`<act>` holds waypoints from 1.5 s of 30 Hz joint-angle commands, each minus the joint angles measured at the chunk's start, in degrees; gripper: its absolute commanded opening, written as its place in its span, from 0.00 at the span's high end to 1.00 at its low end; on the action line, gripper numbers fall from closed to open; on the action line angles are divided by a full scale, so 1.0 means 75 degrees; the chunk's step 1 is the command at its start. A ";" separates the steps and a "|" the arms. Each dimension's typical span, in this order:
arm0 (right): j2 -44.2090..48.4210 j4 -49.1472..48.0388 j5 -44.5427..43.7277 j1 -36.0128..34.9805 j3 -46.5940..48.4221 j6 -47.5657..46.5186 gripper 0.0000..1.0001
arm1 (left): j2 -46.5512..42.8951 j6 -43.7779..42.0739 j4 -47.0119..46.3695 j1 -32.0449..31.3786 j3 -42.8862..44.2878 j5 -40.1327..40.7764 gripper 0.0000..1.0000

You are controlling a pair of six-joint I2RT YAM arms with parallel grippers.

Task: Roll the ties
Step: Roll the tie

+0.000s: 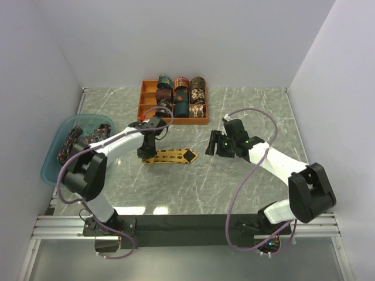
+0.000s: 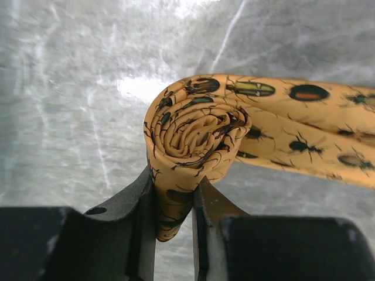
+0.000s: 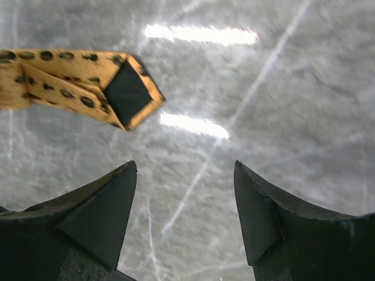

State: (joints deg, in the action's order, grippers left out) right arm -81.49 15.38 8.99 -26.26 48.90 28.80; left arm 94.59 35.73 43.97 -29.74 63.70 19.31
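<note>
A mustard-gold tie (image 1: 173,156) with dark insect motifs lies flat on the marble table, its pointed wide end (image 3: 126,91) toward the right. Its narrow end is wound into a small roll (image 2: 196,132), and my left gripper (image 2: 174,202) is shut on that roll, the fingers (image 2: 139,216) pinching its lower edge. My right gripper (image 3: 185,175) stands open over bare table just right of the tie's pointed tip, with nothing between its fingers (image 3: 111,205). Several rolled ties (image 1: 181,96) stand in the orange tray. Loose dark ties (image 1: 79,140) lie in the blue basin.
The orange compartment tray (image 1: 145,100) sits at the back centre of the table. The translucent blue basin (image 1: 61,132) rests at the left edge, beside my left arm. White walls close in the table at back and both sides.
</note>
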 commanded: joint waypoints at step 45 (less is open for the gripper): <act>0.1596 -0.0398 0.0781 0.0044 -0.1341 -0.0558 0.29 | 0.2378 0.0862 0.1533 -0.2422 0.3308 0.1270 0.28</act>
State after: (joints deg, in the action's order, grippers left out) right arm -70.63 15.27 13.32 -26.22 38.24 25.58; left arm 117.75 42.68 58.85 -48.18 89.56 31.24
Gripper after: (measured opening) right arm 0.714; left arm 0.714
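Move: The rolled end of the tie is already pinched in the left fingers; its black-patched free end, where the roll is being taken, lies about 15 cm to the right, roughly 1 cm ahead and 4 cm below. The wooden tray's middle is some 22 cm ahead and 9 cm right of that hand, the blue basin some 23 cm to its left and 2 cm ahead. From the empty right hand, the black patch lies about 7 cm left, 1 cm ahead and 7 cm below. The tie's roll, still pinched, is turned rightwards along its own tail as the left hand tips its left side up by some 25 degrees, easing slightly forward and then right. The left fingers then open wide and let go while the hand carries on right towards the black patch, about 10 cm in all, its tilt partly undone. The open right hand draws back about 5 cm and a little right, away from the tie. ##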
